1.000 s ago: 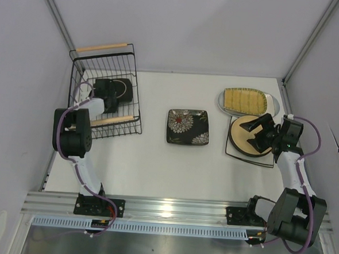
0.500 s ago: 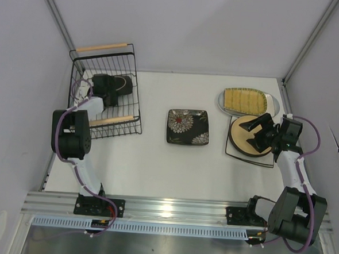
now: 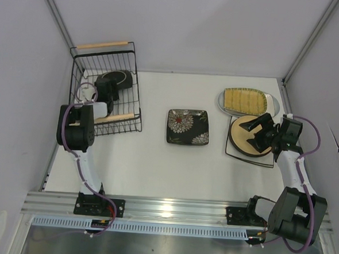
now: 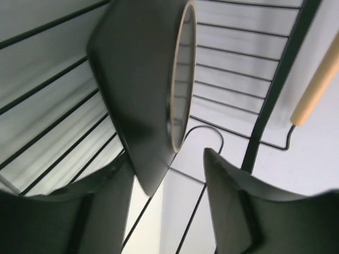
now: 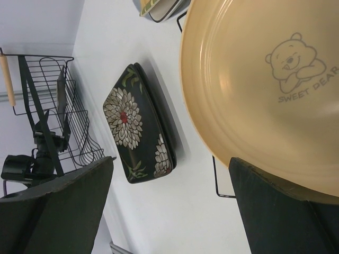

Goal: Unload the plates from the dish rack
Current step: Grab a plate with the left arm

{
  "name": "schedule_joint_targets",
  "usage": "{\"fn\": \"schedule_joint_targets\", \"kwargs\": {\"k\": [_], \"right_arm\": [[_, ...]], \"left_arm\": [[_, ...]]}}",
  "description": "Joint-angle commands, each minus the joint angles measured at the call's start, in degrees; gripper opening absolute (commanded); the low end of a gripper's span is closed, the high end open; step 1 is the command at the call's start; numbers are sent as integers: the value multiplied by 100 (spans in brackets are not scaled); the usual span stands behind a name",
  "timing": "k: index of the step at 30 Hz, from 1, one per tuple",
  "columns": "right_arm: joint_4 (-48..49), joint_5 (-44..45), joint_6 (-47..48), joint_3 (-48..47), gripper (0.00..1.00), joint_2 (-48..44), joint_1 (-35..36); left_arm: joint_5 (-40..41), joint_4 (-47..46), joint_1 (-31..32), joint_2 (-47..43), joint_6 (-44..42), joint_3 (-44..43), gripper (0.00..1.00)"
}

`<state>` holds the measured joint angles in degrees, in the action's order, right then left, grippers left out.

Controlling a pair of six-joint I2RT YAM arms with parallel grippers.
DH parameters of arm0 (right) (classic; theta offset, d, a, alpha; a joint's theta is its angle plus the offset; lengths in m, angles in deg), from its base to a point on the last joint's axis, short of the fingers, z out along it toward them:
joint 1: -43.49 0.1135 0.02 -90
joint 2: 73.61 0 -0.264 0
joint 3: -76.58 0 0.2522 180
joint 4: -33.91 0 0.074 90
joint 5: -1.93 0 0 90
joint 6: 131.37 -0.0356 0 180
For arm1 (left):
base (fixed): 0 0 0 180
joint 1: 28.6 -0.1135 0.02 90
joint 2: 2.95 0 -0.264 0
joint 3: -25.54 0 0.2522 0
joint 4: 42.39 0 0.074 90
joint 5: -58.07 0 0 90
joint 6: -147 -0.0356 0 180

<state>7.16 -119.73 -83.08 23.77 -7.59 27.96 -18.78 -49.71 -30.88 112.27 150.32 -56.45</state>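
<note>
The black wire dish rack (image 3: 131, 96) stands at the far left. One dark plate (image 3: 118, 78) stands on edge inside it. My left gripper (image 3: 109, 85) reaches into the rack. In the left wrist view the dark plate (image 4: 140, 90) has its lower corner between my fingers (image 4: 233, 206), nearer the left one, with a gap on the right; the left gripper (image 4: 167, 182) is open. My right gripper (image 3: 251, 132) hovers open over a tan round plate (image 3: 246, 144), whose bear print (image 5: 294, 63) shows in the right wrist view, with the right gripper (image 5: 169, 182) empty.
A black square plate with flowers (image 3: 187, 126) lies mid-table. A mustard ribbed plate (image 3: 245, 99) rests on a pale round plate (image 3: 273, 104) at the back right. A white square plate (image 3: 232, 152) lies under the tan one. The rack's wooden handles (image 3: 103, 45) stand above its rim.
My left gripper has shifted inside the rack and its jaws have narrowed around the dark plate's corner. The right arm has not moved.
</note>
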Motion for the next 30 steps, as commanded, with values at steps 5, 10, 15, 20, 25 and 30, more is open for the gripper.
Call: {"fn": "schedule_joint_targets", "kwargs": {"k": [5, 10, 15, 20, 25, 30], "right_arm": [[-89, 81, 128, -252, 100, -124, 15], [-72, 55, 102, -217, 100, -142, 15], [-10, 28, 102, -182, 100, -151, 24], [25, -24, 93, -130, 100, -160, 24], [139, -60, 58, -68, 100, -142, 24], [148, -112, 76, -68, 100, -124, 24]], "left_arm": [[-277, -2065, -18, 124, 187, 274, 32], [-471, -2734, -18, -157, 327, 907, 0], [-708, -3533, -18, -517, 284, 1521, 0], [-778, -3938, -18, -1193, -121, 1856, 0], [-998, -4351, 17, -1905, -674, 2357, 0], [-963, -4344, 53, -3159, -1525, 2692, 0]]}}
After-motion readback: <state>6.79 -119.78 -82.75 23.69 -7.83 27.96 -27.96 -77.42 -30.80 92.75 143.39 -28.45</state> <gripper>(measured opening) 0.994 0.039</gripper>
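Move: The black plate stands in the dish rack with its left end already between the left hand's open fingers; its middle is about 5 cm to the right of that hand, 1 cm ahead and about level. The rack's rear wooden handle is some 13 cm ahead, 3 cm left and 10 cm higher; its front rail lies roughly 15 cm back, 2 cm right and 4 cm lower. From the idle right hand the black plate is about 24 cm ahead, 62 cm left and 3 cm lower. The left hand edges about 1 cm forward as its partly open fingers shut and pinch the black plate by its left end, rising some 4 cm while the fingertips tip up about 15 degrees. Keeping that pinch it then pulls back roughly 10 cm towards the rack's front and the base, drifting right, turning about 10 degrees clockwise and climbing another 3 cm at the end. ##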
